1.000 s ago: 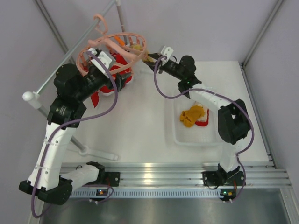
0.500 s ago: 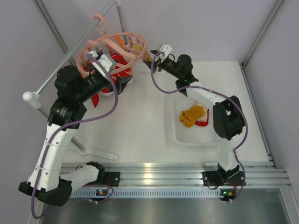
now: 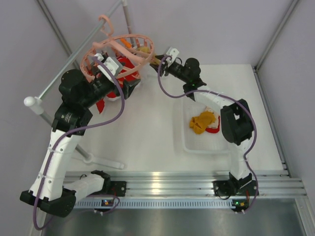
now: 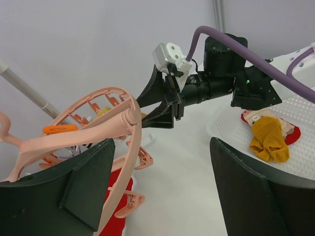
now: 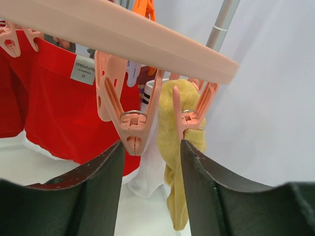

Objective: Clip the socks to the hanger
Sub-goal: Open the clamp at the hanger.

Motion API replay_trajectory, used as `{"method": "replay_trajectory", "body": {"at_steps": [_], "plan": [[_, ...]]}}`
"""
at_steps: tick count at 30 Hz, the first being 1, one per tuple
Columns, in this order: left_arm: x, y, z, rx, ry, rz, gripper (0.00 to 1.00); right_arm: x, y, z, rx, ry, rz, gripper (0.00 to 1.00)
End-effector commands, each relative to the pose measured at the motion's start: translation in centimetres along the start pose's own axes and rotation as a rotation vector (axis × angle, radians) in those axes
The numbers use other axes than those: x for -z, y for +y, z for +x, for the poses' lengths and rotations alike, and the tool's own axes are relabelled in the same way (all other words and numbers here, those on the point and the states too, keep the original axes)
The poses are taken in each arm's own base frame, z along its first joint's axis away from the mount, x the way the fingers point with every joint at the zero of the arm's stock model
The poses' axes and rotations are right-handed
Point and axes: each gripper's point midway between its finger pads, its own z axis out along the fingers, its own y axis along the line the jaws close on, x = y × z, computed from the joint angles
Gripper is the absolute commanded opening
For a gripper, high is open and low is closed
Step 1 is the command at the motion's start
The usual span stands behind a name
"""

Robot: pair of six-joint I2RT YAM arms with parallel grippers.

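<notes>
The salmon-pink hanger [image 3: 118,51] hangs from the rail at the back left. Red clothing [image 5: 59,113] and a mustard-yellow sock [image 5: 179,142] hang from its pegs, the yellow one pinched in a peg [image 5: 191,119]. My right gripper [image 5: 150,182] is open just below two pegs, with the yellow sock hanging past the gap and nothing held. It reaches the hanger's right side [image 3: 158,62]. My left gripper [image 4: 162,196] stands wide open and holds nothing, with the hanger's ring [image 4: 120,147] crossing in front of its left finger [image 4: 83,187]. It sits at the hanger's near edge.
A white tray [image 3: 189,146] right of centre holds another mustard sock [image 3: 203,121] and a red sock [image 3: 213,129]. The grey metal rail [image 3: 64,69] runs diagonally at the left, and its stand foot [image 3: 101,160] lies on the table. A white garment [image 5: 147,174] hangs behind the pegs.
My right gripper has pushed a little left and back, closer under the hanger's pegs, and its jaws have shifted in width. The left arm has barely moved.
</notes>
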Motion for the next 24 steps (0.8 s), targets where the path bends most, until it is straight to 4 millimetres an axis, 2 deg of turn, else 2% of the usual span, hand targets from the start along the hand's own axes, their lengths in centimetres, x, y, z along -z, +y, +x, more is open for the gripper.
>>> {"method": "replay_trajectory", "body": {"at_steps": [1, 5, 11, 14, 17, 18, 20, 21, 23, 24], "plan": [[0.0, 0.4, -1.5, -0.010, -0.061, -0.016, 0.83, -0.4, -0.7, -5.7, 0.068, -0.135, -0.007, 0.48], [0.0, 0.6, -1.6, -0.004, -0.063, -0.026, 0.83, -0.4, -0.7, -5.8, 0.070, -0.134, -0.013, 0.37], [0.1, 0.7, -1.8, -0.004, -0.065, -0.033, 0.83, -0.6, -0.3, -5.9, 0.075, -0.139, -0.029, 0.39], [0.1, 0.8, -1.7, -0.006, -0.061, -0.038, 0.83, -0.7, -0.2, -6.3, 0.069, -0.146, -0.034, 0.33], [0.1, 0.9, -1.5, -0.020, -0.049, -0.037, 0.82, -0.3, 0.0, -6.9, 0.070, -0.149, -0.038, 0.22], [0.0, 0.9, -1.4, -0.024, -0.042, -0.037, 0.82, -0.2, 0.1, -7.7, 0.075, -0.160, -0.040, 0.12], [0.2, 0.9, -1.4, -0.053, -0.034, -0.029, 0.82, 0.2, 0.3, -7.8, 0.075, -0.150, -0.039, 0.00], [0.1, 0.8, -1.4, -0.063, -0.031, -0.022, 0.83, 0.5, 0.5, -8.6, 0.074, -0.151, -0.041, 0.00], [0.4, 0.5, -1.6, -0.106, -0.029, 0.004, 0.83, 1.0, 1.0, -8.4, 0.072, -0.135, -0.058, 0.00], [0.4, 0.4, -1.7, -0.127, -0.031, 0.013, 0.83, 1.3, 1.2, -9.1, 0.072, -0.128, -0.064, 0.00]]}}
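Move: The hanger's front clamp is just in front of the right fingertips, its middle about 1 cm to the left and 2 cm above the hand point. The yellow sock hangs roughly 4 cm ahead and 4 cm left, about level. The red garment is some 13 cm left and 3 cm back, about 2 cm up. From the left hand, that clamp is about 13 cm ahead, 6 cm right and 10 cm below. The right fingers close almost shut on the clamp's lower end, the hand easing back about 1.5 cm. ##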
